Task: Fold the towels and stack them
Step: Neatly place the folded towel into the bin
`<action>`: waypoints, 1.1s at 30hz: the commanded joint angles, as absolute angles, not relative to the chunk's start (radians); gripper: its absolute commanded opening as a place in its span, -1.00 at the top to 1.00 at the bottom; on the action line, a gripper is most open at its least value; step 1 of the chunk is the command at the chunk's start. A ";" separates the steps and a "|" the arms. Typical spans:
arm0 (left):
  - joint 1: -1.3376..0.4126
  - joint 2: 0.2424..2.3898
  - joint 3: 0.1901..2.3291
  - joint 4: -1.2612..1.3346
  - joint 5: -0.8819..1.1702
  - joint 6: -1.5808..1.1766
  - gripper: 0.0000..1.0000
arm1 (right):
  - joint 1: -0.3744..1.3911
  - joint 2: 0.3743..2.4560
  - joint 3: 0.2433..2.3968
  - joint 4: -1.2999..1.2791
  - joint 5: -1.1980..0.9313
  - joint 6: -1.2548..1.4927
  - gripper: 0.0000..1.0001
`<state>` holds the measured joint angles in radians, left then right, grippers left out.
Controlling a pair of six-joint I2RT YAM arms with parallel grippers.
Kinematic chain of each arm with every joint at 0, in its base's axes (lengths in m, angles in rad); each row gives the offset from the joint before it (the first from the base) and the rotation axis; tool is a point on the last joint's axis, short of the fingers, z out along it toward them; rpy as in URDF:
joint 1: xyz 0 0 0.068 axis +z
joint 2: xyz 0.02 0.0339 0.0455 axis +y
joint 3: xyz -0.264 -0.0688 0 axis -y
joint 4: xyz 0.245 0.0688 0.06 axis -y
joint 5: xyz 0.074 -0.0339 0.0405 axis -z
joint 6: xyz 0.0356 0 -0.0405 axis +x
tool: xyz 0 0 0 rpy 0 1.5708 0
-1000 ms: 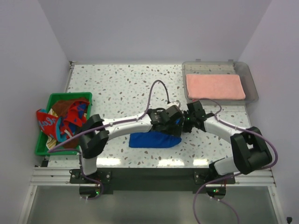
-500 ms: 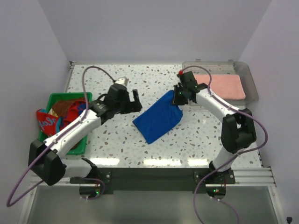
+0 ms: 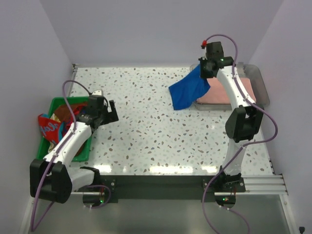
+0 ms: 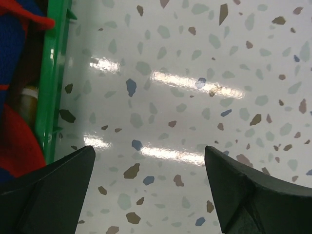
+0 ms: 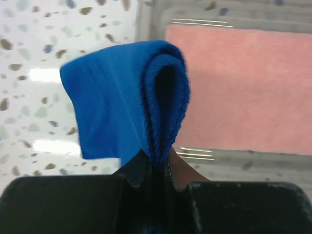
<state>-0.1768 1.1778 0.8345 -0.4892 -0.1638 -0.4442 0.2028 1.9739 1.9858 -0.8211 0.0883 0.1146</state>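
My right gripper [image 3: 205, 72] is shut on a folded royal blue towel [image 3: 189, 91] and holds it in the air at the left edge of the clear tray [image 3: 262, 84]. In the right wrist view the blue towel [image 5: 122, 97] hangs folded from my right gripper [image 5: 158, 158]. A folded salmon pink towel [image 3: 239, 89] lies flat in the tray and shows in the right wrist view [image 5: 243, 87]. My left gripper [image 3: 108, 113] is open and empty over the table beside the green basket [image 3: 54, 104], which holds the red-patterned blue towel [image 3: 75, 119] and other crumpled towels.
The green basket's rim [image 4: 53, 83] runs along the left of the left wrist view, with red and blue cloth [image 4: 17, 146] inside it. The speckled tabletop [image 3: 146, 131] lies between the basket and the tray. Walls close the back and sides.
My right gripper has carried the blue towel up and back from the table's middle to the tray's left edge. My left arm has let go and drawn back toward the basket.
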 commanded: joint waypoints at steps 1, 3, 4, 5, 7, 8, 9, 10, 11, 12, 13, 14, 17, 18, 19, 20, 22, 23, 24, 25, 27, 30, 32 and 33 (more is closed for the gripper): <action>-0.173 1.154 0.763 -0.391 -0.244 -0.400 -1.00 | 0.128 2.002 2.029 -0.879 0.167 -0.030 1.00; -0.173 1.155 0.732 -0.368 -0.259 -0.396 -1.00 | 0.104 2.020 2.022 -0.853 0.215 -0.077 1.00; -0.173 1.169 0.735 -0.373 -0.267 -0.394 -1.00 | 0.085 2.026 2.013 -0.844 0.228 -0.098 1.00; -0.173 1.176 0.738 -0.374 -0.273 -0.394 -1.00 | 0.074 2.039 2.007 -0.830 0.245 -0.129 1.00; -0.173 1.196 0.741 -0.373 -0.290 -0.393 -1.00 | 0.039 2.051 1.996 -0.796 0.258 -0.150 1.00; -0.173 1.204 0.744 -0.374 -0.296 -0.394 -1.00 | 0.026 2.055 1.994 -0.786 0.264 -0.162 1.00; -0.173 1.210 0.747 -0.374 -0.299 -0.396 -1.00 | 0.015 2.066 1.993 -0.763 0.264 -0.166 1.00; -0.173 1.222 0.747 -0.376 -0.305 -0.396 -1.00 | 0.006 2.069 1.991 -0.753 0.264 -0.169 1.00; -0.173 1.229 0.749 -0.376 -0.308 -0.396 -1.00 | 0.002 2.074 1.993 -0.744 0.265 -0.172 1.00; -0.173 1.238 0.750 -0.376 -0.311 -0.396 -1.00 | -0.020 2.083 1.994 -0.732 0.270 -0.173 1.00; -0.173 1.242 0.750 -0.377 -0.314 -0.394 -1.00 | -0.035 2.088 2.003 -0.729 0.270 -0.178 1.00; -0.173 1.246 0.752 -0.379 -0.316 -0.394 -1.00 | -0.041 2.092 2.008 -0.723 0.271 -0.179 1.00; -0.173 1.256 0.752 -0.380 -0.324 -0.393 -1.00 | -0.060 2.106 2.010 -0.701 0.284 -0.189 1.00; -0.173 1.261 0.752 -0.380 -0.324 -0.394 -1.00 | -0.069 2.112 2.010 -0.696 0.296 -0.190 1.00; -0.173 1.264 0.752 -0.380 -0.324 -0.391 -1.00 | -0.072 2.115 2.010 -0.692 0.302 -0.190 1.00; -0.173 1.266 0.752 -0.380 -0.322 -0.391 -1.00 | -0.077 2.120 2.011 -0.687 0.304 -0.192 1.00; -0.173 1.272 0.752 -0.379 -0.322 -0.393 -1.00 | -0.086 2.122 2.003 -0.675 0.328 -0.198 1.00; -0.173 1.273 0.753 -0.380 -0.322 -0.393 -1.00 | -0.089 2.121 1.999 -0.658 0.336 -0.202 1.00; -0.173 1.275 0.752 -0.380 -0.321 -0.393 -1.00 | -0.090 2.121 1.996 -0.650 0.337 -0.206 1.00; -0.173 1.275 0.752 -0.379 -0.321 -0.391 -1.00 | -0.095 2.125 1.993 -0.644 0.341 -0.207 1.00; -0.172 1.279 0.753 -0.379 -0.316 -0.391 -1.00 | -0.101 2.129 1.994 -0.632 0.350 -0.209 1.00; -0.173 1.279 0.753 -0.379 -0.313 -0.393 -1.00 | -0.104 2.151 1.996 -0.620 0.376 -0.212 1.00; -0.173 1.279 0.752 -0.379 -0.313 -0.390 -1.00 | -0.106 2.163 1.993 -0.606 0.402 -0.209 1.00; -0.173 1.279 0.752 -0.377 -0.310 -0.390 -1.00 | -0.107 2.167 1.990 -0.603 0.405 -0.207 1.00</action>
<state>-0.1768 1.2797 0.7345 -0.4255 -0.2962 -0.4065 -0.1005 2.1521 1.9873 -0.6640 0.3477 -0.1905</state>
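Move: The clear bin, where the blue towel pinched in the right hand is going, has its middle about 16 cm to that hand's right, 7 cm ahead and some 17 cm below. The folded pink towel already in it lies roughly 16 cm right, 6 cm ahead and 19 cm down. The blue towel's hanging part is about level ahead, 8 cm left, 10 cm below. From the left hand the clear bin is some 26 cm ahead and 69 cm right. Keeping the blue towel pinched by its bunched edge, the right hand sweeps about 21 cm right across the clear bin towards its right part, sinking some 5 cm early on and then staying nearly level. It rolls about 20 degrees, left side down, and turns some 15 degrees clockwise. The empty left hand, fingers wide open, sinks roughly 6 cm beside the green bin, drifting slightly left. ##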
